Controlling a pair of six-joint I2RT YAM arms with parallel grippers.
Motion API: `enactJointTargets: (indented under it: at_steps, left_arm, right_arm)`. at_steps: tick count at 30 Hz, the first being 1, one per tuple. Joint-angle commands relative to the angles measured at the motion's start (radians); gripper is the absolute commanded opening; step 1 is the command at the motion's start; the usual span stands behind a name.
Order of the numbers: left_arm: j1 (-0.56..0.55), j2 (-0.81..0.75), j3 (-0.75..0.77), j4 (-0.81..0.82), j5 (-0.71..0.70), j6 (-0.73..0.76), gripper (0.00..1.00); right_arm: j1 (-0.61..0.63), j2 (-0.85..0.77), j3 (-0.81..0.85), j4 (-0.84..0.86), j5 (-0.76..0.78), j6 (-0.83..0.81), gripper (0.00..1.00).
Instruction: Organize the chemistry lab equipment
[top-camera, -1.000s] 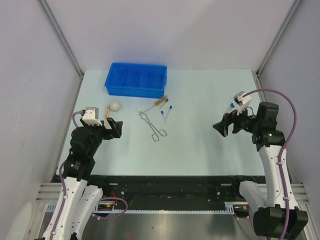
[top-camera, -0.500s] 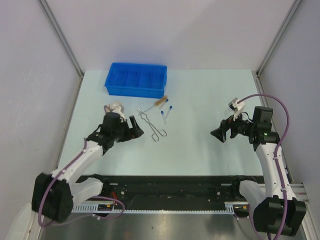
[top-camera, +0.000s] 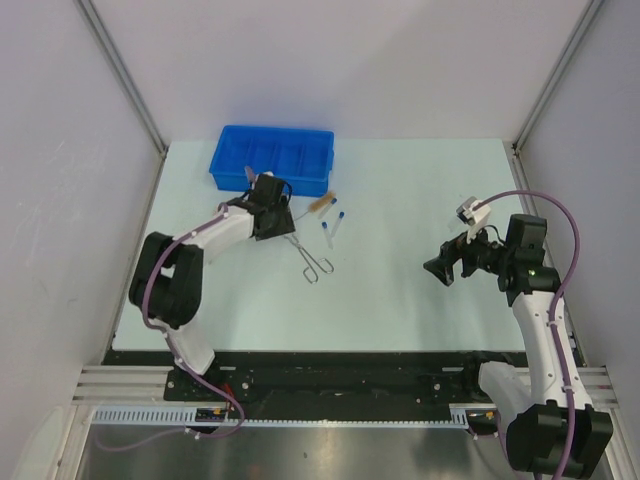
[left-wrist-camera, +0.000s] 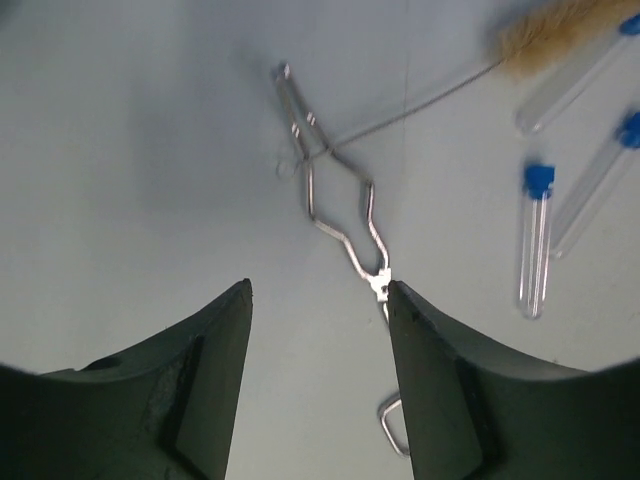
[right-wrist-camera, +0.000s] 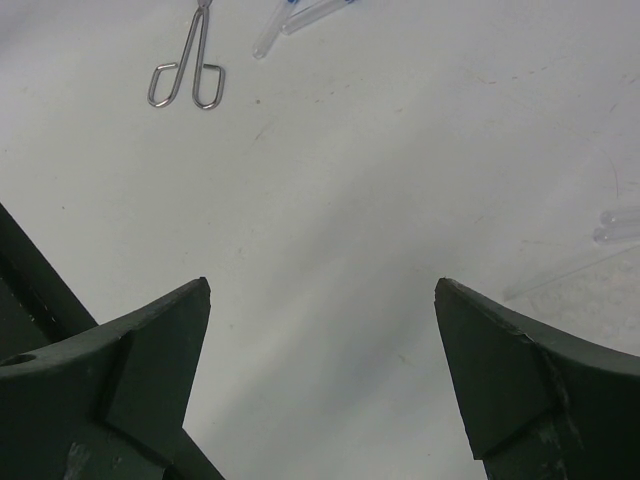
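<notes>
The silver wire tongs (left-wrist-camera: 335, 215) lie flat on the table, also seen in the top view (top-camera: 306, 250). My left gripper (left-wrist-camera: 318, 290) hovers over them, open, with only bare table between its fingers. The tongs' pivot sits at the right fingertip (left-wrist-camera: 400, 300), and a handle loop (left-wrist-camera: 390, 425) shows beside it. Three clear tubes with blue caps (left-wrist-camera: 535, 240) and a tan brush (left-wrist-camera: 560, 30) lie to the right. In the top view the left gripper (top-camera: 278, 220) is by the blue bin (top-camera: 272, 160). My right gripper (top-camera: 447, 268) stands wide open and empty (right-wrist-camera: 322, 285) over the table.
The left arm stretches across the table's left side and hides what lies beneath it. The tubes (top-camera: 330, 225) and brush (top-camera: 322, 202) lie just in front of the bin's front right corner. Clear tube ends (right-wrist-camera: 620, 225) show at the right wrist view's right edge. Grey walls enclose the table.
The left arm has swung from the near left out to the tongs beside the bin, and its jaws have narrowed. The right gripper dropped slightly and stayed wide open.
</notes>
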Motion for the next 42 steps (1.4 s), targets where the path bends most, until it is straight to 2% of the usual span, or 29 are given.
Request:
enactJointTargets:
  at_steps: [1,5,10,12,15,21,27,31,33,38,40,42]
  left_arm:
    - [0.007,0.081,0.157,-0.045,0.012,0.228,0.61]
    - [0.006,0.162,0.304,-0.089,0.129,0.458,0.60]
    - [0.003,0.303,0.499,-0.239,0.094,0.637,0.60]
    - [0.003,0.352,0.561,-0.281,0.132,0.742,0.56]
    - [-0.013,0.412,0.619,-0.321,0.114,0.852,0.52]
    - [-0.026,0.464,0.651,-0.290,0.132,0.930,0.44]
    - [-0.026,0.535,0.708,-0.312,0.160,0.933,0.41]
    - [-0.026,0.587,0.736,-0.341,0.170,0.925,0.30]
    - [-0.026,0.596,0.739,-0.342,0.170,0.921,0.27]
    - [-0.028,0.592,0.722,-0.342,0.202,0.909,0.15]
    - [-0.028,0.584,0.708,-0.336,0.212,0.901,0.06]
    - [-0.026,0.573,0.693,-0.329,0.219,0.893,0.03]
  right_arm:
    - [0.009,-0.018,-0.001,0.007,0.013,-0.019,1.00]
    - [0.023,-0.020,-0.001,0.009,0.018,-0.021,1.00]
    - [0.035,-0.017,-0.001,0.009,0.032,-0.022,1.00]
    - [0.037,-0.018,-0.001,0.010,0.035,-0.022,1.00]
    - [0.041,-0.014,-0.001,0.010,0.041,-0.024,1.00]
    - [0.048,-0.003,-0.001,0.007,0.050,-0.027,1.00]
    - [0.051,0.003,0.001,0.007,0.058,-0.028,1.00]
    - [0.051,0.005,-0.001,0.007,0.061,-0.028,1.00]
    - [0.051,0.006,-0.001,0.009,0.061,-0.028,1.00]
    - [0.051,0.006,-0.001,0.010,0.067,-0.028,1.00]
    - [0.051,0.006,-0.001,0.009,0.068,-0.030,1.00]
    - [0.051,0.003,-0.001,0.009,0.070,-0.030,1.00]
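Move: The brush lies about 9 cm ahead of my left hand and 5 cm to its right, some 5 cm below, its thin handle crossing the tongs' tips. The tongs' middle is about level with my hand and 4 cm right. One test tube lies 3 cm ahead and 10 cm right, another beside the bristles, 10 cm ahead and 10 right. The blue tray's middle is roughly 24 cm ahead, 3 left. From my right hand the brush is about 22 cm ahead, 31 left and 18 below. I carry my half-open left hand forward about 8 cm, drifting right over the tongs' tip end towards the brush and turning clockwise some 45 degrees with a slight roll. Then I sink about 5 cm to the tabletop beside the tray's near right corner and close the fingers, pinching the brush's wire handle just below the bristles. ##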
